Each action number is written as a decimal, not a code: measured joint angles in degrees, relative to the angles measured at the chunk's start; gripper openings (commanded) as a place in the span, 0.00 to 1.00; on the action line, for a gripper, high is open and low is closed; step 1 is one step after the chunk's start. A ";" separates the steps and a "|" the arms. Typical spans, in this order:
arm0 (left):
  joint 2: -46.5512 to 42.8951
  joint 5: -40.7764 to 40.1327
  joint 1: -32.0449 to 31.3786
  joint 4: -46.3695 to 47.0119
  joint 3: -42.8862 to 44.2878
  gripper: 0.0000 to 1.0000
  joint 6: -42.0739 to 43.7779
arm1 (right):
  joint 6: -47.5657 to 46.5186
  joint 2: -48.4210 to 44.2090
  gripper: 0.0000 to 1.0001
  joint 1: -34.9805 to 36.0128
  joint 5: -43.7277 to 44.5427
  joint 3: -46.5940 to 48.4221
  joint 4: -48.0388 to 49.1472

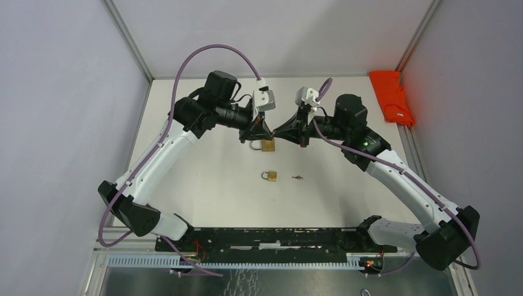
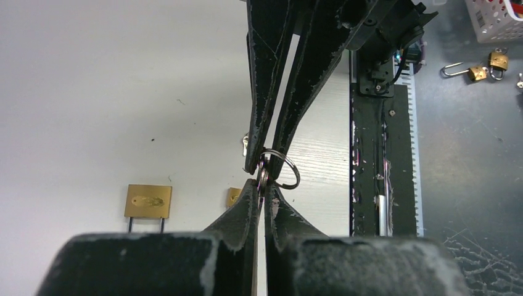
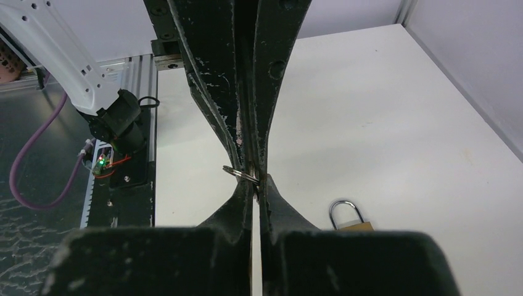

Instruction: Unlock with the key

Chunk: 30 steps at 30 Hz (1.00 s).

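My left gripper and right gripper meet tip to tip above the white table, behind its middle. Both are shut on the same small key with its wire ring. The ring sticks out sideways from the pinch, and the key's blade is mostly hidden between the pads. In the top view the two grippers hang just above a brass padlock that lies flat with its shackle shut. That padlock also shows in the right wrist view, beside my fingers.
A second brass padlock and a loose key lie nearer the front. An orange-red object sits at the back right edge. A black rail runs along the near edge. Padlocks and a white basket lie off the table.
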 measured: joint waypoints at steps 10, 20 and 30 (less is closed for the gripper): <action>-1.05 2.93 -0.07 1.64 0.00 0.35 0.02 | 0.33 -2.58 0.00 0.20 1.09 -0.09 -0.57; -1.38 4.70 -0.57 3.28 0.00 0.34 0.02 | 0.39 -2.80 0.00 0.28 2.08 0.85 -2.08; -1.38 5.01 -0.85 4.50 0.00 0.38 0.02 | 0.37 -3.08 0.00 0.28 3.43 2.75 -5.35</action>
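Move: Between the two sets of fingertips hang the keys on their ring, pinched by both hands: at the left hand's tips, barely 1 cm to its right, and about 1 cm to the left of the right hand's point. Some 30 cm below the left hand, the small padlock lies about 3 cm ahead and 1 cm left, the big padlock about 12 cm ahead and 2 cm left, and the small key roughly 2 cm ahead and 8 cm right. Opening to a bit over a third of its range, the left hand releases its pinch on the keys while the right fingers, already shut on them, keep their grip. Meanwhile both hands rise together by about 2 cm and drift some 1 cm to the right, the left also easing back about 1 cm and tilting a little; the left's open fingertips stay around the keys. ##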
